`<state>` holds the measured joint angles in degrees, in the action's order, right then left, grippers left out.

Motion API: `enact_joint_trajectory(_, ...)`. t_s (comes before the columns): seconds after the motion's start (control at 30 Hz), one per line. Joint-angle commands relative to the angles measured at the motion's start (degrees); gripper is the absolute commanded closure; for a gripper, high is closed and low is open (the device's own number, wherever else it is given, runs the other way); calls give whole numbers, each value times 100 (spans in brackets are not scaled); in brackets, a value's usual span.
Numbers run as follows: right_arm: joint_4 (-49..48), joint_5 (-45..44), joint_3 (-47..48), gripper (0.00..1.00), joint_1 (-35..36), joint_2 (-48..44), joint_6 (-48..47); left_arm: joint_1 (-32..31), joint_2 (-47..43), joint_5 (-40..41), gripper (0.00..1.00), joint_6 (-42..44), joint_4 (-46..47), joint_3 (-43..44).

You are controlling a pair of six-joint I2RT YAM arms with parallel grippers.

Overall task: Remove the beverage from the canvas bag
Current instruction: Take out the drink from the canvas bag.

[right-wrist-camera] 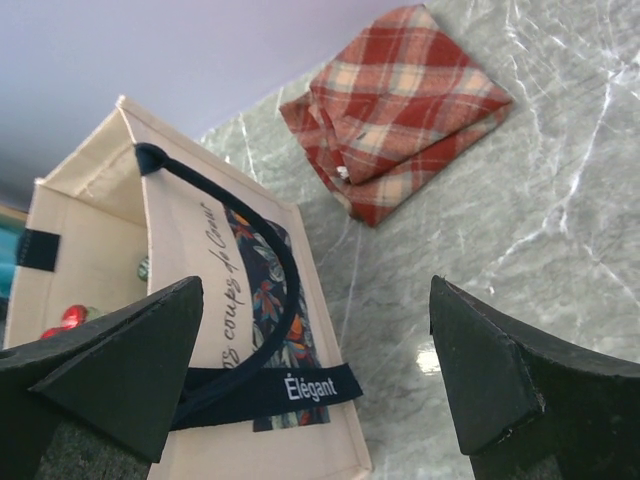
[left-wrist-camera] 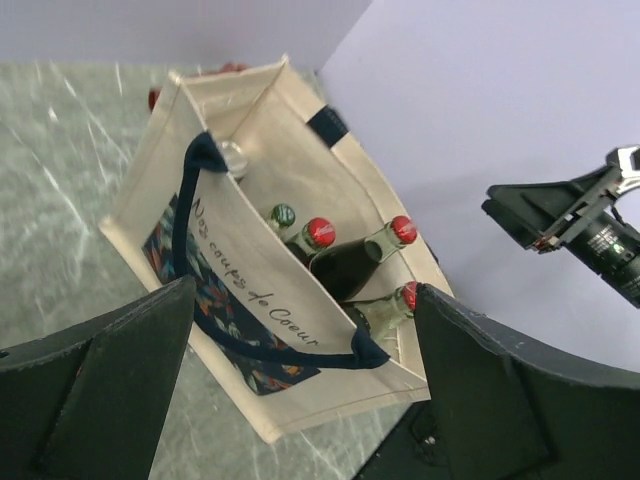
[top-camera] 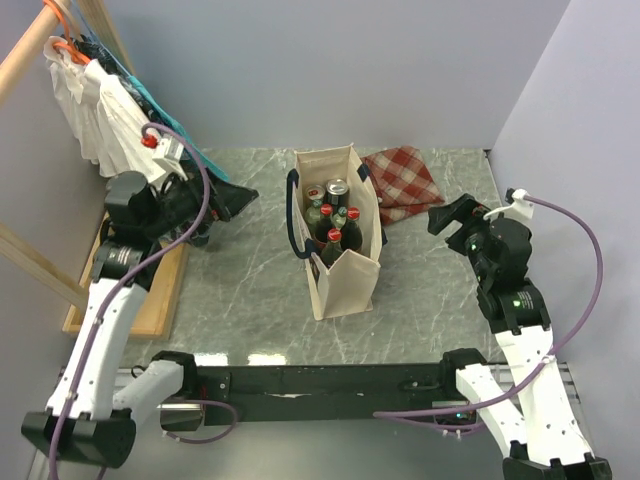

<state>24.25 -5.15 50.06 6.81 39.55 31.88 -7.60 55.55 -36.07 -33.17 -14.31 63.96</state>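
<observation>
The cream canvas bag [top-camera: 345,275] stands upright mid-table, its top open and its navy handles [top-camera: 292,210] hanging out to the sides. Inside are several beverage bottles [top-camera: 330,215] with red or green caps, and a can [top-camera: 337,188]. In the left wrist view the bag [left-wrist-camera: 250,270] shows red-capped bottles [left-wrist-camera: 318,232] leaning together. My left gripper [top-camera: 240,200] hangs open, left of the bag and apart from it. My right gripper [top-camera: 445,215] is open to the right of the bag, clear of it. From the right wrist, the bag's printed side [right-wrist-camera: 190,250] lies below the open right gripper [right-wrist-camera: 317,290].
A folded red checked cloth [top-camera: 405,180] lies just behind and right of the bag. Garments hang from a wooden rack [top-camera: 100,110] at the back left, over a wooden board [top-camera: 150,290]. Grey walls close in the back and right.
</observation>
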Motion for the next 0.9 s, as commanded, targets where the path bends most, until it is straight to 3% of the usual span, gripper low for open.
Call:
enact_joint_trajectory(0.0,132,-13,319,0,-13,184,-304,-84,-238,363,4,328,183,99)
enact_joint_trajectory(0.17,334,-310,337,0,-13,-17,-480,-505,-106,1381,4,784,-370,221)
enact_joint_trajectory(0.57,501,-109,408,0,-13,-255,-823,-3105,667,4869,4,1286,-1328,1030)
enact_joint_trajectory(0.7,633,-179,443,0,-22,-185,-911,-3643,904,5679,4,1462,-1408,1197)
enact_joint_trajectory(0.87,669,-136,460,0,-22,-132,-912,-3916,1072,5796,4,1427,-1479,1355)
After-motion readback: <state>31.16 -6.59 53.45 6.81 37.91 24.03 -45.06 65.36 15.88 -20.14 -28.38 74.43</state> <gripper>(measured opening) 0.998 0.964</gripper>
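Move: The red-capped bottles in the canvas bag are about 17 cm to the right of my left hand, some 3 cm ahead and 22 cm below. Also from that hand, the green-capped bottles are roughly 15 cm right, 6 cm ahead and equally low; the two cans about 15 cm right, 12 cm ahead and 30 cm below. The bag's near strap is 10 cm right, 2 cm ahead, 13 cm below. From my right hand the red caps' bottles are about 20 cm left, 3 cm ahead, 16 cm below. After a slight bob up, I swing my open left hand about 7 cm to the right and sink it some 4 cm, closing in on the bag's strap side and the red-capped bottles. Meanwhile I roll its left side up roughly 25 degrees and turn it a little counter-clockwise. My empty, open right hand eases back about 2 cm, rolling slightly. ##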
